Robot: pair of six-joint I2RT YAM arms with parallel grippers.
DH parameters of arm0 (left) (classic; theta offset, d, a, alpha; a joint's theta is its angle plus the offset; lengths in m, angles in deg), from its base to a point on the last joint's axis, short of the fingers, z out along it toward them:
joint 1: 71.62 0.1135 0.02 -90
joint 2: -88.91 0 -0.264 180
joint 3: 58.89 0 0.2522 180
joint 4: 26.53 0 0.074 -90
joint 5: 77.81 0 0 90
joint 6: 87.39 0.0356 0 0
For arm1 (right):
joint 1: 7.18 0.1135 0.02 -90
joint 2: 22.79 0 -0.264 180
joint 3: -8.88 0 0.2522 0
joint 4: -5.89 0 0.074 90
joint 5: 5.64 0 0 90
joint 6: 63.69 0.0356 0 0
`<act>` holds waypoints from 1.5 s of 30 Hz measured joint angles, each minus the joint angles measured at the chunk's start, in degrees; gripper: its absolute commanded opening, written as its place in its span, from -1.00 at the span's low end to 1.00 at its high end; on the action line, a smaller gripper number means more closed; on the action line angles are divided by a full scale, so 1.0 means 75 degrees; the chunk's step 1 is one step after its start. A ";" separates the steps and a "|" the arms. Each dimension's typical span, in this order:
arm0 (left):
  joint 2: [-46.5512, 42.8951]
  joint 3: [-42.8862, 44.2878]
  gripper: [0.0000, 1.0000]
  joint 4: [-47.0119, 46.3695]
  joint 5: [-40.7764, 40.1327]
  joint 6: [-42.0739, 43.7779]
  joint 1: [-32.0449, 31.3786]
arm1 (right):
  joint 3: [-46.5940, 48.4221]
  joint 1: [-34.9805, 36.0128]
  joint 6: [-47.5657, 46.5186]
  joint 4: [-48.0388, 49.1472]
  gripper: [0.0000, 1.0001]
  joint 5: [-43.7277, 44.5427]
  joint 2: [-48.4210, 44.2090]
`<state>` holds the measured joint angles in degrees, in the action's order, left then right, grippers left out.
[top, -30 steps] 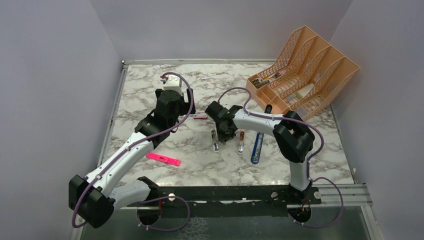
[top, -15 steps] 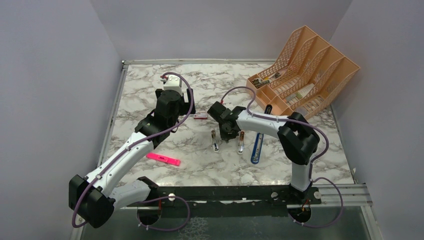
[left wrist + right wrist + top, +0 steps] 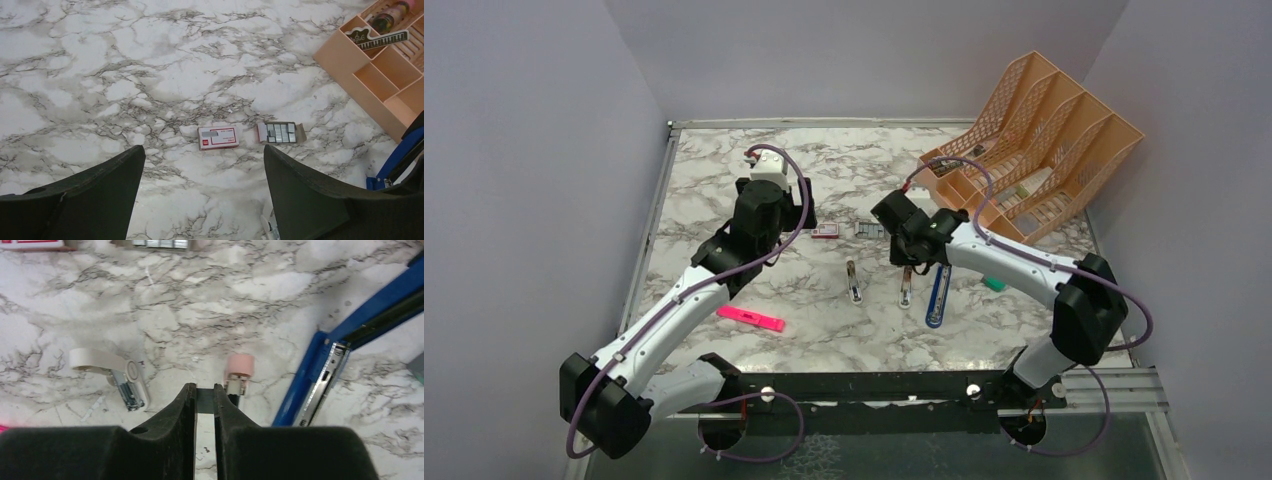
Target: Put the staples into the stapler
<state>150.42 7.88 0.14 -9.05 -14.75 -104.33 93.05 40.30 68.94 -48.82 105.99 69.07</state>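
Note:
My right gripper [image 3: 205,392] is shut on a thin dark grey strip of staples [image 3: 205,399], held over the marble between a white stapler [image 3: 117,375] and a pink stapler [image 3: 239,371]. A blue stapler [image 3: 320,375] lies open to its right. From above, the right gripper [image 3: 902,258] hangs just behind the pink stapler [image 3: 906,285]. More staples fill an open tray [image 3: 280,132] beside the red-and-white box [image 3: 218,137]. My left gripper [image 3: 204,150] is open and holds nothing, short of the box; in the top view the left gripper [image 3: 796,218] is left of that box [image 3: 824,231].
An orange file organizer [image 3: 1034,140] stands at the back right. A pink highlighter [image 3: 750,318] lies near the left arm. A small green object [image 3: 994,283] sits right of the blue stapler [image 3: 938,295]. The white stapler [image 3: 853,282] lies mid-table.
My right arm has swung right and back, uncovering the staple tray and the green object, and its jaws have closed in on the grey strip. The left arm has stayed put.

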 measured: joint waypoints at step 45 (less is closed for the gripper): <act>-0.0545 0.0000 0.79 0.0009 0.0699 0.0090 0.0000 | -0.2868 -0.1183 0.2107 -0.0079 -0.61 0.0560 -0.1775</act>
<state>146.34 7.88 0.20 -3.80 -14.07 -104.33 71.54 31.43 84.74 -49.41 110.19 55.76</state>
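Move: The open blue stapler's base lies some 11 cm to the right of the right hand, about 3 cm back and 9 below the fingertips. The pink stapler is only about 3 cm to the right and 1 back, the white stapler 9 cm to the left and level, both about 9 cm lower. From the left hand, the blue stapler is about 32 cm to the right, 8 back and 22 below. Carry the staple strip, still pinched in the right gripper, about 11 cm to the right past the pink stapler, turning the hand some 25 degrees clockwise. Then lower and draw it back towards the blue stapler's open channel, ending roughly 5 cm lower, with the grip kept shut. Raise the wide-open left gripper slightly, easing it back. ##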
